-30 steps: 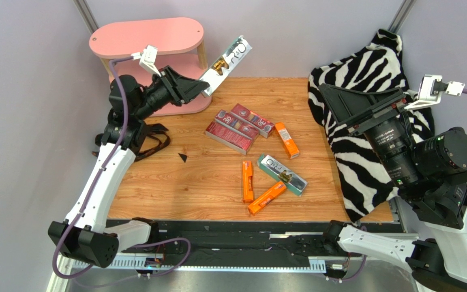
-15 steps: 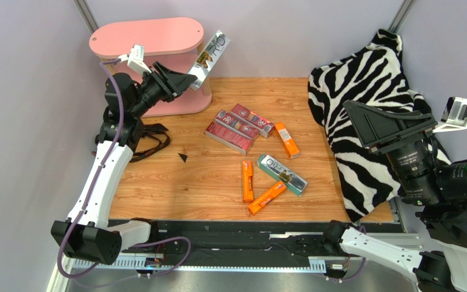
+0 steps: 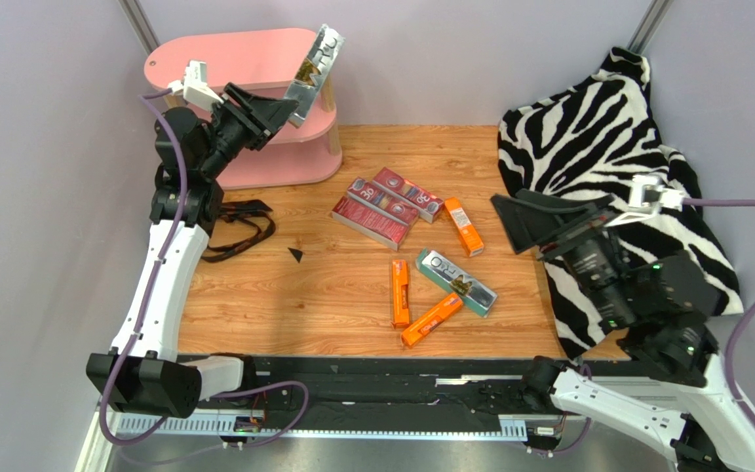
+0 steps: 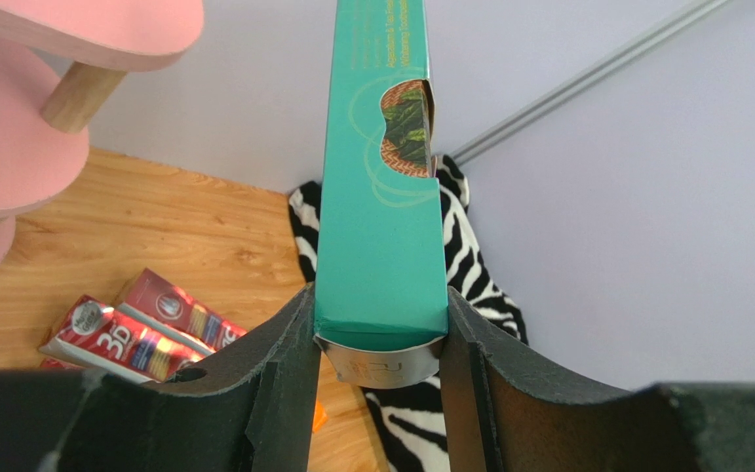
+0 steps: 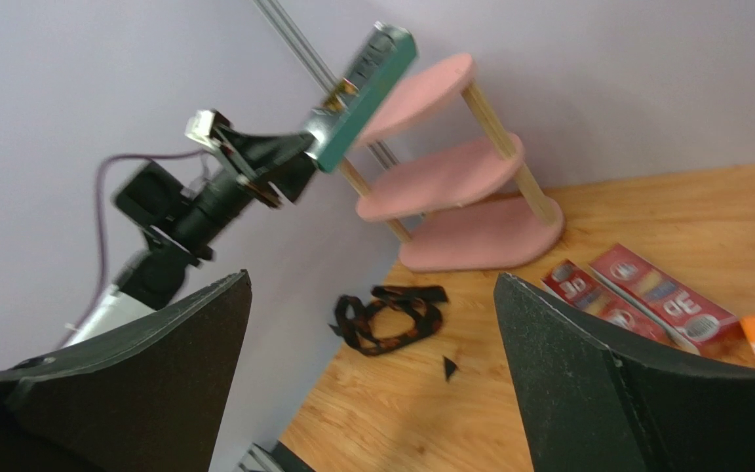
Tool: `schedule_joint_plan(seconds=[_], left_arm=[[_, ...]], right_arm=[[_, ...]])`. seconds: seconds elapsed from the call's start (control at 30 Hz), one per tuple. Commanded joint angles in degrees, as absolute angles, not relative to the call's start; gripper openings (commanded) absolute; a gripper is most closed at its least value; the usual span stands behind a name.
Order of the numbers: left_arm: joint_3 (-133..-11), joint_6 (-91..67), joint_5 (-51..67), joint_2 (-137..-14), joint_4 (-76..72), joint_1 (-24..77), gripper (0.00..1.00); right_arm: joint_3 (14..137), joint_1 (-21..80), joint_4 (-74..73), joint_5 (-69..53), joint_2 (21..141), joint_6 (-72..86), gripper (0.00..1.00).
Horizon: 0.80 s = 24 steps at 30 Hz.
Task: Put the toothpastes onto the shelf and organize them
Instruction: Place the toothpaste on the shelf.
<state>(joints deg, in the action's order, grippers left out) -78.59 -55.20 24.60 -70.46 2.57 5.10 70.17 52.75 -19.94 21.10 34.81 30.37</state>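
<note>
My left gripper (image 3: 293,96) (image 4: 379,329) is shut on one end of a silver-grey and teal toothpaste (image 3: 315,59) (image 4: 381,187) (image 5: 364,87). It holds the carton tilted up in the air over the right end of the pink shelf's top board (image 3: 239,56) (image 5: 431,84). On the wooden table lie three dark red toothpastes (image 3: 383,206) (image 5: 652,293), three orange ones (image 3: 462,227) (image 3: 400,293) (image 3: 432,320) and a second silver-grey one (image 3: 456,282). My right gripper (image 3: 539,224) (image 5: 372,379) hangs open and holds nothing, above the table's right side, right of the cartons.
A zebra-print cloth (image 3: 598,138) covers the right side of the table, under the right arm. A black strap (image 3: 241,229) (image 5: 391,317) lies in front of the shelf, with a small black scrap (image 3: 295,255) near it. Grey walls close in the back and sides.
The left arm has carried the silver-grey carton leftward and back, at about the same height. The right arm has swung down and left from over the cloth.
</note>
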Motion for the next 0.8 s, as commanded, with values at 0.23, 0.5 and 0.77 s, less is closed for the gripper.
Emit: schedule_joint_plan(seconds=[0.23,0.5,0.77], left_arm=[[-79.0,-67.9,20.1,-70.8,-5.3,-1.8,0.21],[-82.5,-68.8,16.8,-73.8,-3.7,-5.0,0.22],[-87.0,-69.3,16.3,-78.9,-1.5,-7.7,0.22]], right_arm=[[57.0,53.0,-18.4,28.5,34.7,27.9,1.00],[52.2,53.0,-19.7,29.1,35.7,30.1,1.00],[50.3,52.8,-20.7,28.4,35.5,31.3,1.00]])
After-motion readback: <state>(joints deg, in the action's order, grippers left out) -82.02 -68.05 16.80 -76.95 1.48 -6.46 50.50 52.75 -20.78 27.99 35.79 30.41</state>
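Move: The left hand, still holding the teal-and-silver toothpaste, has the shelf's top board about 18 cm ahead, 10 cm left and 11 cm below it. The red boxes lie some 6 cm ahead, 15 cm right and 44 cm below. From the empty right hand, the teal toothpaste on the table is about 8 cm ahead, 2 cm left and 47 cm below; at that same table depth, the upright-lying orange box is 6 cm ahead and 13 cm left, the slanted orange one level and 7 cm left. Leftward and forward, at nearly constant height, the left hand carries its gripped toothpaste about 12 cm towards the top board, swinging counter-clockwise and rolling its left side down. Meanwhile the right hand sinks fast, about 16 cm with some forward and slight left travel, towards the teal toothpaste, tipping downward with fingers wide open and touching nothing. ##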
